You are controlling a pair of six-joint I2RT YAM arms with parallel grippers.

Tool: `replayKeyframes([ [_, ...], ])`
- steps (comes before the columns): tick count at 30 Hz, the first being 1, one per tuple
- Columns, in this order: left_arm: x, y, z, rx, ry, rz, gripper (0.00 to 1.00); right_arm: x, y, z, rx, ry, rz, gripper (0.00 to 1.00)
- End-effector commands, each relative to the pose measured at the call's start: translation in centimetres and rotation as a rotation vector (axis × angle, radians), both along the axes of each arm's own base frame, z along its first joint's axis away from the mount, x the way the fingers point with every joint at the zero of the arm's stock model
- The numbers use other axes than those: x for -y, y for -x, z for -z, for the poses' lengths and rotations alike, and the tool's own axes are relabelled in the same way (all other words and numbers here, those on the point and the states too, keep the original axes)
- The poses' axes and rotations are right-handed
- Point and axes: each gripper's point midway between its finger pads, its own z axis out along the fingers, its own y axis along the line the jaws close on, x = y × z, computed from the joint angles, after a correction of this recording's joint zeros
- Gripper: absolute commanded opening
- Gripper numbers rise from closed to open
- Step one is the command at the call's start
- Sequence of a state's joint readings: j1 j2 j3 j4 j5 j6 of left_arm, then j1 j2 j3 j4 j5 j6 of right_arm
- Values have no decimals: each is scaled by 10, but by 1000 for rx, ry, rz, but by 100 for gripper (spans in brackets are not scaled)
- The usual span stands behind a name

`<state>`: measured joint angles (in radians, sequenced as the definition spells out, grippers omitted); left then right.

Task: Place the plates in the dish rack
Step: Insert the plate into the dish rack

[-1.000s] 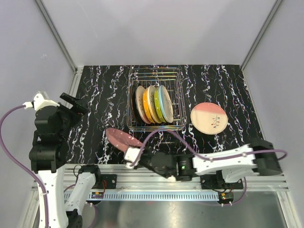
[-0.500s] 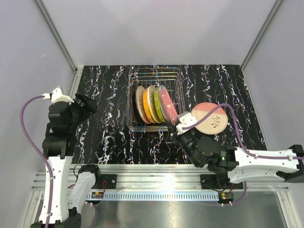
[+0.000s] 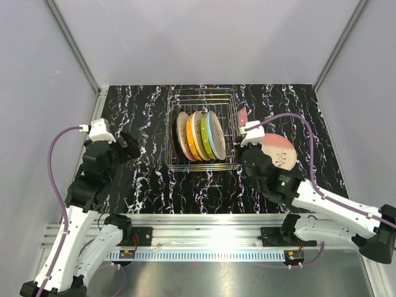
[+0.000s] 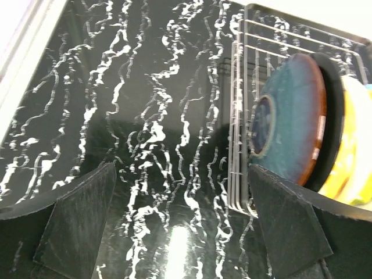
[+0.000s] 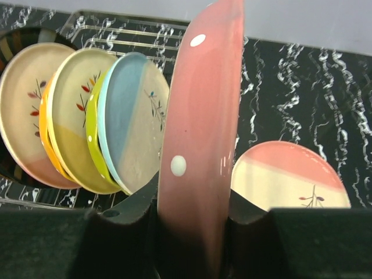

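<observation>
The dish rack [image 3: 204, 99] stands mid-table with several plates upright in its slots: a dark teal one with a brown rim at the left end, then black, then cream, orange, yellow-green and light blue [image 3: 216, 136]. My right gripper [image 3: 243, 125] is shut on a pink white-dotted plate [image 5: 203, 116], held on edge just right of the rack and beside the light blue plate [image 5: 131, 116]. A pink and cream plate [image 3: 281, 154] lies flat on the table to the right. Left of the rack, my left gripper [image 3: 127, 146] hangs open and empty; its wrist view shows the rack [image 4: 238, 116] and the teal plate's back [image 4: 290, 116].
The table is black marble-patterned [image 3: 148, 179] with white walls on three sides. The metal rail with the arm bases [image 3: 204, 238] runs along the near edge. My right arm partly covers the flat plate.
My right arm carried the pink dotted plate from the near left, past the rack's front, to the rack's right side. The left arm shifted right toward the rack and its jaws widened.
</observation>
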<state>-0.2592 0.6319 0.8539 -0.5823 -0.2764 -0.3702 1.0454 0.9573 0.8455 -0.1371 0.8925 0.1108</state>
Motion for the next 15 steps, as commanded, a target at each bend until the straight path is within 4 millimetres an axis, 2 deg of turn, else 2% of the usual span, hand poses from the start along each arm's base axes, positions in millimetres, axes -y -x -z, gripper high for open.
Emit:
replayKeyframes([
  [1,-9,-12,-9,44,-55,-43,99,-20,-19,-44,45,-208,-37,0],
  [6,-12,-14,-1,3,-70,-68,99,-33,-44,-28,-3,-239,-69,0],
  [7,-13,-12,0,6,-69,-69,99,-39,-47,-37,13,-268,-95,0],
  [9,-11,-11,-2,17,-69,-58,99,-41,-56,-37,13,-271,-103,0],
  [10,-10,-10,-2,23,-69,-53,99,-50,-59,-34,-2,-268,-143,0],
  [15,-7,-7,-3,39,-79,-44,99,-62,-73,-36,5,-246,-167,0],
])
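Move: My right hand holds the pink dotted plate on edge. The free gap in the dish rack lies about 11 cm ahead of it, 6 cm to its left and some 13 cm lower. The blue plate bounds that gap, about 10 cm left and 11 cm ahead of my hand. The pink-and-cream plate lies flat on the table some 15 cm to my right and 6 cm ahead. From my left hand the gap is roughly 40 cm right and 8 cm ahead. Sinking about 5.5 cm and reaching forward nearly as far, I bring the pinched dotted plate down towards the free gap on the right of the blue plate. I also slide some 3.5 cm left, mostly towards the end as the descent eases off. My right wrist tips the plate's far side down about 10 degrees and turns slightly counter-clockwise; my fingers keep their grip. ##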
